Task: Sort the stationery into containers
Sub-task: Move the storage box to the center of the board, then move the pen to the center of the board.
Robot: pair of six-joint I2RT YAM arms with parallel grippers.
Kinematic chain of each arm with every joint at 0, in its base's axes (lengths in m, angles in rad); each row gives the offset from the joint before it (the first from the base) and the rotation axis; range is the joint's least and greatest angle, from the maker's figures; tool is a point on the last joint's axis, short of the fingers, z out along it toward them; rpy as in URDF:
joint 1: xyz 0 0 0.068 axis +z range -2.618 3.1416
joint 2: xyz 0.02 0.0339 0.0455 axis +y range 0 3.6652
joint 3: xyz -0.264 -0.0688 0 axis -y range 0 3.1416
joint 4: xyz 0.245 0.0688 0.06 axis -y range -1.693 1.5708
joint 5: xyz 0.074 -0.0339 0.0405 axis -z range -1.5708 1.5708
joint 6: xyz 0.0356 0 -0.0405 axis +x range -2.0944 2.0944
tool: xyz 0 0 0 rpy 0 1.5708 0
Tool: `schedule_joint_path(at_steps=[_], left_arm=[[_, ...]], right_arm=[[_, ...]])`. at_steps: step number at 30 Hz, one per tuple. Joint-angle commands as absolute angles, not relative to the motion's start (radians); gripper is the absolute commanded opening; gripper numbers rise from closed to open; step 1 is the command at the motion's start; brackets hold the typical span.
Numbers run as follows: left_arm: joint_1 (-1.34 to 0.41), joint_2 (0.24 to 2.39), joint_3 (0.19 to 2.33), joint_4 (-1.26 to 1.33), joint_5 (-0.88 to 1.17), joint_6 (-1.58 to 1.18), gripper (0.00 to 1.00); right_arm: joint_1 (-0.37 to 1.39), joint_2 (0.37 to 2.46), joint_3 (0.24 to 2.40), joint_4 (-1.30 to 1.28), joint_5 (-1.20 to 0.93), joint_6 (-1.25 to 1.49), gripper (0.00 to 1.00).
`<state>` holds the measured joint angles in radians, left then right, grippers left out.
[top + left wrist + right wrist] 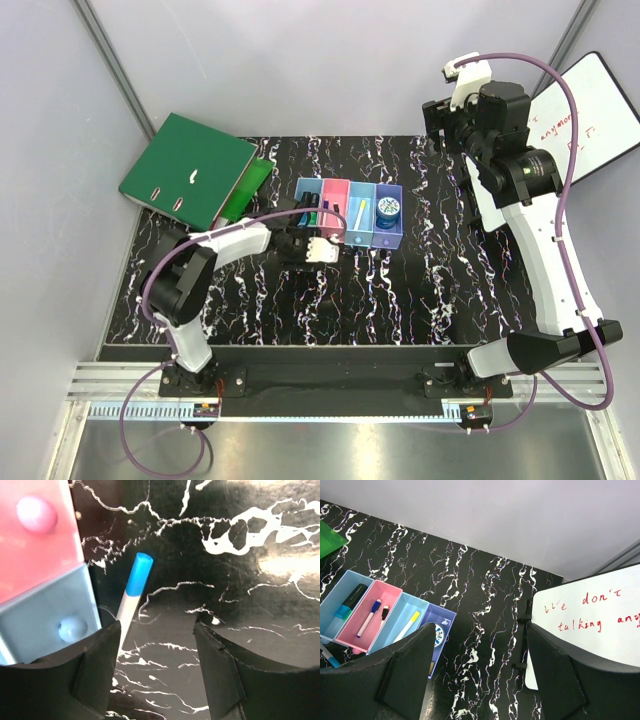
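Note:
The containers (350, 210) are a joined row of four bins. In the right wrist view the first light blue bin (331, 611) holds a dark marker (348, 601). The pink bin (375, 630) holds a blue-capped pen (368, 617), and the second light blue bin (394, 630) holds a yellow-capped pen (408, 625). A round blue tin (388, 210) sits in the purple bin (445, 617). A white pen with a blue cap (134, 587) lies on the table beside the bins, partly hidden behind one finger of my open left gripper (157, 665). My right gripper (480, 680) hangs open and high at the far right, holding nothing.
A large green ring binder (185, 170) lies at the back left, its corner overhanging the table. A whiteboard (590, 625) with red writing leans at the right edge. Grey walls close in the table on three sides.

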<state>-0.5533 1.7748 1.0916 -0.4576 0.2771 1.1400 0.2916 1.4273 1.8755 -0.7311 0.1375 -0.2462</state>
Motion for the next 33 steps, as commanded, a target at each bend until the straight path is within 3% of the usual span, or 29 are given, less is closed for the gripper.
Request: schedule_joint_path(at_steps=[1, 10, 17, 21, 33], left_arm=[[-0.569, 1.83, 1.135, -0.407, 0.236, 1.209, 0.66], [-0.577, 1.947, 1.201, -0.489, 0.192, 1.29, 0.63], [-0.58, 1.947, 1.218, -0.593, 0.212, 1.304, 0.29], [-0.586, 1.922, 1.2, -0.655, 0.225, 1.296, 0.0], [-0.584, 1.781, 1.224, -0.804, 0.357, 1.154, 0.0]], right_arm=[[0.285, 1.422, 1.894, -0.723, 0.13, -0.238, 0.81], [0.285, 1.424, 1.898, -0.723, 0.124, -0.235, 0.81], [0.285, 1.42, 1.891, -0.723, 0.123, -0.235, 0.81], [0.285, 1.419, 1.896, -0.723, 0.117, -0.233, 0.8], [0.285, 1.407, 1.898, -0.724, 0.115, -0.23, 0.8]])
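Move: Just ahead of the left hand, about 3 cm out and level sideways, lies the blue-capped marker, roughly 1 cm below the open fingers, its cap end to the right. Beyond it sits the storage box, its middle some 11 cm ahead and 10 cm right: the left blue compartment's middle is 11 cm ahead and 1 cm right, the pink one's 11 cm ahead and 7 cm right. From the right hand the marker lies about 31 cm left, 4 cm back and 41 cm below. Reaching forward about 3.5 cm and some 2 cm to the right, low over the board, the left hand brings its open fingers astride the blue-capped marker. It then eases back and sinks nearly 1 cm while the fingers close, pinching the barrel near the cap, and draws back towards the base, about 4 cm in all from the farthest reach, drifting left as it comes away from the storage box. ##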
